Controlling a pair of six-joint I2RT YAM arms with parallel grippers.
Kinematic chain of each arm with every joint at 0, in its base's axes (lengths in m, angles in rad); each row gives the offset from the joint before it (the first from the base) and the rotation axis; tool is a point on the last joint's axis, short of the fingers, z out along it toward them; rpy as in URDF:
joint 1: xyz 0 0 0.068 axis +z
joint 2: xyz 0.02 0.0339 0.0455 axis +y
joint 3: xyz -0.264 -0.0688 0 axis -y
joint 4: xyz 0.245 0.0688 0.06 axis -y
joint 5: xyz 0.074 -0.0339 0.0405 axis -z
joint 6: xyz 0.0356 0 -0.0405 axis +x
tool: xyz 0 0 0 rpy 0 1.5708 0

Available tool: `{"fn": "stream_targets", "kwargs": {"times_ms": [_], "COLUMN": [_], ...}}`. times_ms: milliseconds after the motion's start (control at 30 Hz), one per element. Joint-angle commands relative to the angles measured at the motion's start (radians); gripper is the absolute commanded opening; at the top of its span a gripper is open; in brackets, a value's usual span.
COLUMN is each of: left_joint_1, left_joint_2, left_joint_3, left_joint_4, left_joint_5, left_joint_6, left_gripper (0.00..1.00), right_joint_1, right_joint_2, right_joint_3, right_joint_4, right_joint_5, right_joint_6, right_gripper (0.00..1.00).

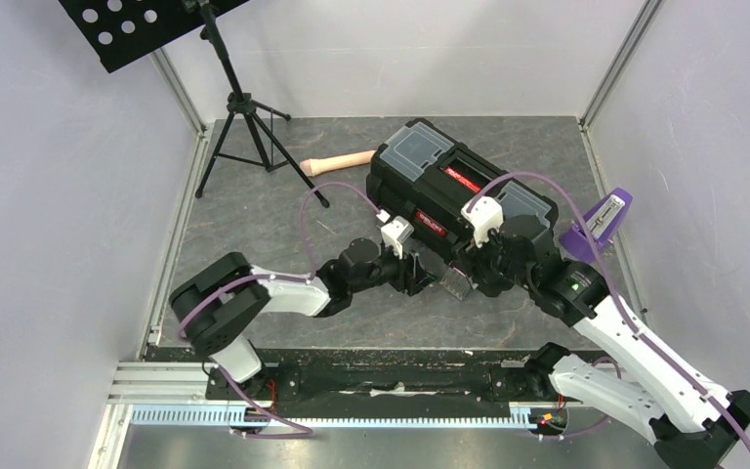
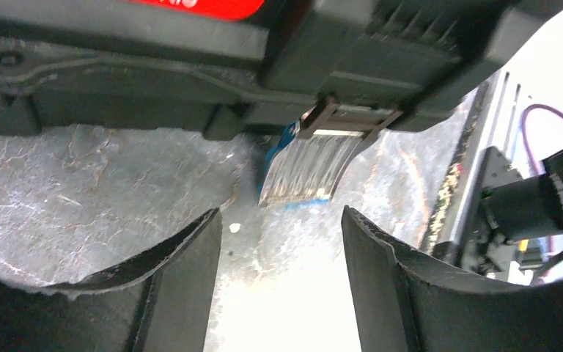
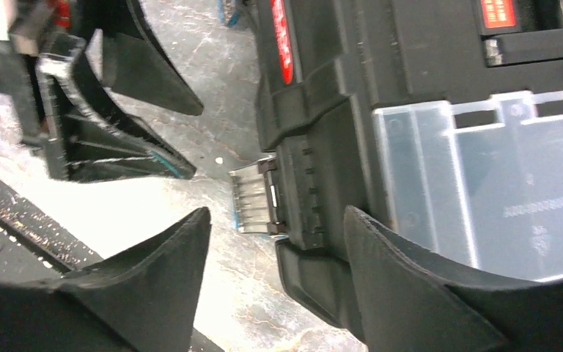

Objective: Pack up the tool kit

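Observation:
The tool kit's black toolbox (image 1: 459,186) lies slantwise at mid-table, lid down, with clear-lidded compartments (image 3: 484,183) and a red-labelled handle (image 1: 464,181) on top. From its front wall a silvery latch (image 2: 311,165) with a blue underside hangs loose and flipped outward onto the table. My left gripper (image 2: 281,213) is open just in front of that latch (image 1: 456,283), low over the table, with nothing between its fingers. My right gripper (image 3: 277,213) is open too, straddling the box's front edge by the latch (image 3: 253,202), and it holds nothing. Both grippers (image 1: 428,277) (image 1: 474,272) meet at the box's near side.
A beige cylindrical handle (image 1: 337,162) lies left of the box at the back. A purple stapler-like object (image 1: 601,220) sits by the right wall. A black tripod (image 1: 244,127) with a perforated tray (image 1: 127,24) stands at the back left. Walls enclose the table.

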Motion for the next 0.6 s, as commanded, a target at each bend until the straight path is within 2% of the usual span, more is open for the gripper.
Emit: {"fn": "stream_targets", "kwargs": {"times_ms": [0, 100, 233, 333, 567], "left_joint_1": [0.013, 0.013, 0.015, 0.015, 0.019], "left_joint_2": [0.107, 0.203, 0.287, 0.339, 0.459], "left_joint_3": [-0.032, -0.007, 0.013, 0.047, 0.096], "left_joint_4": [0.334, 0.437, 0.541, 0.541, 0.660], "left_joint_5": [0.082, 0.168, 0.216, 0.250, 0.291], "left_joint_6": [0.107, 0.158, 0.224, 0.245, 0.226], "left_gripper": [0.68, 0.69, 0.69, 0.69, 0.70], "right_joint_1": [-0.004, -0.004, -0.005, -0.004, -0.004], "right_joint_2": [-0.036, -0.062, -0.080, -0.090, -0.104], "right_joint_3": [-0.040, -0.058, -0.060, -0.060, -0.063], "right_joint_4": [0.060, 0.086, 0.096, 0.100, 0.101], "right_joint_5": [-0.023, -0.028, -0.034, -0.040, -0.045], "right_joint_6": [-0.033, -0.045, -0.051, -0.057, -0.071], "right_gripper": [0.74, 0.82, 0.87, 0.88, 0.88]}}
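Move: Roughly 6 cm to the left hand's right, some 1 cm ahead and about 2 cm below it, the toolbox's near latch hangs open. The box's other latch lies about 11 cm ahead, 8 cm left and 2 cm below the left hand; the red label on the box front is 10 cm ahead, level with it sideways and 3 cm above. From the right hand, the near latch is about 4 cm left, 1 cm ahead and 11 cm below. Sinking about 4 cm first, the left hand then slides some 4 cm to the right towards the open near latch, swinging clockwise and tipping its fingers up until they point nearly level and mostly right; they stay open. The right hand opens its fingers wider above the box's near edge, easing up about 1 cm, hardly shifting otherwise. ##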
